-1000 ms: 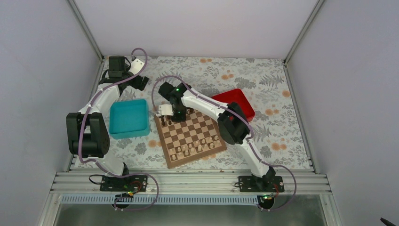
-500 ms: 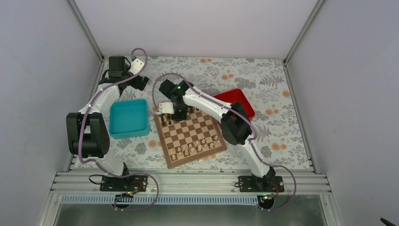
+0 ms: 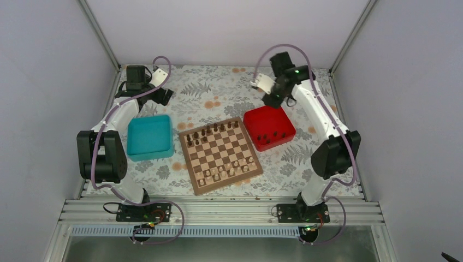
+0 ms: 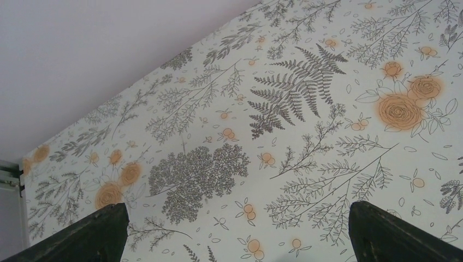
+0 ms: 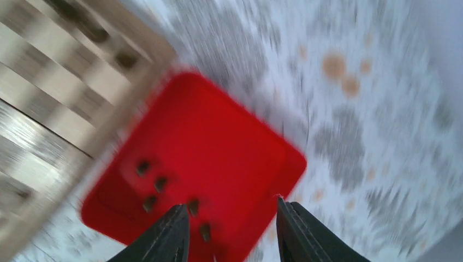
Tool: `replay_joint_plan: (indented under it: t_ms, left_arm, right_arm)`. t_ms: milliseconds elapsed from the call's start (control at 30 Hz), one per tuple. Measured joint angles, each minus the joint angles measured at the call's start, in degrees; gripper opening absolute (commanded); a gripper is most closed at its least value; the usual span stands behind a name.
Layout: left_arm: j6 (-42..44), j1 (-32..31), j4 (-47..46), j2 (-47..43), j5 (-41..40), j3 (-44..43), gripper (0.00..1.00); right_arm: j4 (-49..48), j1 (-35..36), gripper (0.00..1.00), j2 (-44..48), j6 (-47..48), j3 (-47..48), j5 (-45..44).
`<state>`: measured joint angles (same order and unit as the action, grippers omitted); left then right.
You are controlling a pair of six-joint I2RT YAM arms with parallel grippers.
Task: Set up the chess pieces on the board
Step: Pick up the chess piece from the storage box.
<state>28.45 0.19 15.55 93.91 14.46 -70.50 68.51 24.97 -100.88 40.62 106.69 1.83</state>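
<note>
The board (image 3: 220, 153) lies at the middle of the table. Several dark chess pieces (image 3: 213, 131) stand along its far rows. More dark pieces (image 3: 271, 135) lie in the red tray (image 3: 266, 119), blurred in the right wrist view as dark pieces (image 5: 158, 183) in the red tray (image 5: 229, 136). My right gripper (image 3: 271, 99) hangs over the tray's far edge; in its own view the right gripper (image 5: 230, 212) is open with nothing between the fingers. My left gripper (image 3: 162, 96) is at the back left. In the left wrist view the left gripper (image 4: 236, 208) is open over bare cloth.
Pale cream chessmen (image 3: 227, 172) fill the board's near rows. A teal tray (image 3: 149, 137) sits left of the board. The board's corner (image 5: 60, 82) shows upper left in the right wrist view. Enclosure walls and posts ring the flowered cloth.
My right arm swung from the board's far left corner to above the red tray at the back right, and its jaws opened. The left arm has not moved.
</note>
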Motion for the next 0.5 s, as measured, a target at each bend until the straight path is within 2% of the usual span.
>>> replay_joint_plan:
  t_ms: [133,300,500]
  left_arm:
    - [0.0,0.0,0.0,0.0,0.0,0.0,1.00]
    - [0.0,-0.1,-0.1,0.0,-0.2,0.1,1.00]
    - [0.0,-0.2,0.0,0.0,-0.7,0.1,1.00]
  right_arm:
    - [-1.9,-8.7,0.43,-1.1,0.4,-10.6,-1.5]
    - [-4.0,-7.7,0.42,-4.1,1.3,-21.0,-1.2]
    - [-7.5,-7.0,0.41,-5.5,2.0,-24.7,-0.6]
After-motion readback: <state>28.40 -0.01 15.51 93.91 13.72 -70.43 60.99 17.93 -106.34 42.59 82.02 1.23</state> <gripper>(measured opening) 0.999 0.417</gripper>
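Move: The pawn to reach for stands in the red box, about 21 cm below the right gripper, some 10 cm to its right and 5 cm back. Another pawn stands roughly 4 cm farther right of it; one is about 5 cm to its left and another some 4 cm nearer the base and 3 cm left. From the left gripper it lies about 46 cm right, 12 cm back and 16 cm below. Swing the right gripper out to the right by about 7 cm and plunge it some 16 cm down towards the pawns in the red box, easing back a little on the way and slowing at the end. Tip the fingers about 20 degrees until they point almost straight down, and keep them part-open and empty. ##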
